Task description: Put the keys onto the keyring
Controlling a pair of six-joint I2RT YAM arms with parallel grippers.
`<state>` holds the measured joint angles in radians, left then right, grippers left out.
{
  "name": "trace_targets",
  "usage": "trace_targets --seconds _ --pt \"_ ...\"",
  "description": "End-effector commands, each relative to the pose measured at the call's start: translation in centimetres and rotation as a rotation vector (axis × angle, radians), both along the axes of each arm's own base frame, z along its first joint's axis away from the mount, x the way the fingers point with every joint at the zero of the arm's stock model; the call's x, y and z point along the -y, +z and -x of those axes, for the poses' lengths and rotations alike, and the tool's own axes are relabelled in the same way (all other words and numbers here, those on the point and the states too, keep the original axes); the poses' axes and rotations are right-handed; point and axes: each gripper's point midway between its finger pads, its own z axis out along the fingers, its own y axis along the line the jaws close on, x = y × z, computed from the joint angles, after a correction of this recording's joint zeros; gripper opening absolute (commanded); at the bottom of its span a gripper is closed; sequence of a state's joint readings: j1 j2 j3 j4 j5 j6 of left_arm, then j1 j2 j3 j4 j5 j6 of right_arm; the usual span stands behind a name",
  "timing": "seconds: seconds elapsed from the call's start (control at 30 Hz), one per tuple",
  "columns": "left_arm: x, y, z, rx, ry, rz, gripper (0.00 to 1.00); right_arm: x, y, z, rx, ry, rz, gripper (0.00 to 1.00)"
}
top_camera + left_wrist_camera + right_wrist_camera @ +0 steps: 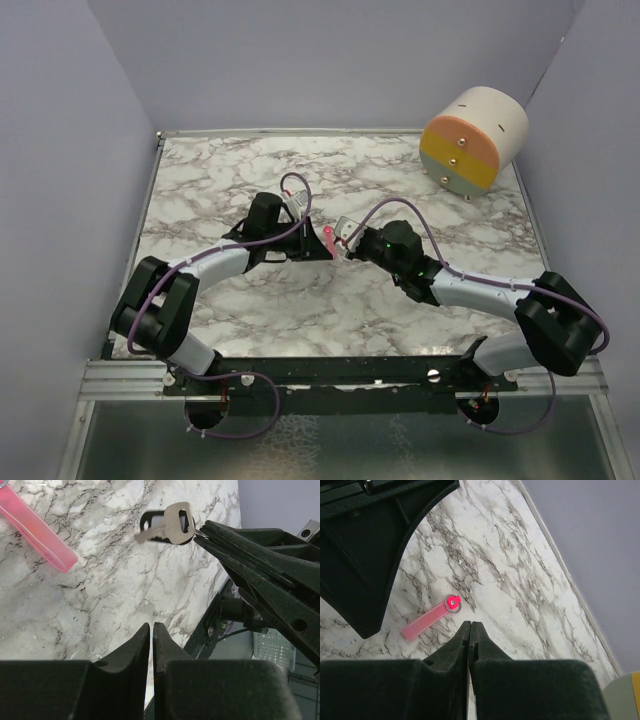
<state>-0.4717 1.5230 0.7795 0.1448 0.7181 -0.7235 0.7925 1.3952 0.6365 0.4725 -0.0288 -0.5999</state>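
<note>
The small key, silvery with dark parts, hangs above the marble table. My right gripper is shut on its head end and reaches in from the right. The key is hidden beyond that gripper's own tips in the right wrist view. The keyring, a pink strip with a thin metal ring at one end, lies flat on the table just ahead of those tips. My left gripper faces the key from a short way off. Its jaws are parted by a narrow slit and hold nothing. Both grippers meet over the keyring mid-table.
A round cylinder block with cream, orange and green bands stands at the back right corner. Purple walls close in the table on three sides. The left arm's dark body fills the upper left of the right wrist view.
</note>
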Motion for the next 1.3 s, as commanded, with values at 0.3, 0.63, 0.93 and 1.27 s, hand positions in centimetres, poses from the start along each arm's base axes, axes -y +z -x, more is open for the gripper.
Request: trace_targets --seconds 0.3,0.63,0.93,1.27 --pt "-3.0 -1.4 -2.0 0.048 0.146 -0.167 0.21 1.8 -0.6 -3.0 -0.11 -0.276 -0.082 0.01" --pt "-4.0 -2.0 -2.7 0.064 0.207 -0.218 0.51 7.1 -6.5 -6.4 -0.348 -0.713 -0.099 0.01" --pt "-4.9 -2.1 -3.2 0.084 0.248 -0.266 0.56 8.8 -7.5 -7.6 -0.446 -0.816 -0.155 0.77" --pt "-6.7 -1.9 -4.0 0.109 0.34 -0.319 0.58 3.8 -7.0 -5.1 -0.612 -0.552 -0.269 0.81"
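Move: The right hand holds the keys at its shut fingertips; the bare patch of table where they will go is some 12 cm ahead, 9 cm to its right and 14 cm below. The pink keyring lies on the table about 10 cm ahead of that hand and 5 cm to its left. From the empty left hand, the keyring is about 14 cm ahead, straight in line and 12 cm down; the held keys are roughly 6 cm ahead and 4 cm right, almost level with it. The right hand carries the keys away from the left gripper, forward, right and down by about 8 cm each way, swinging some 45 degrees clockwise and tipping its fingers down, then opens wide to let them go low over the bare patch right of the keyring and eases back a little. The left hand, holding nothing, draws about 5 cm left, also going some 3 cm forward and 3 cm down, as its fingers open to over half and it turns counter-clockwise, ending nearer the keyring without touching it. ##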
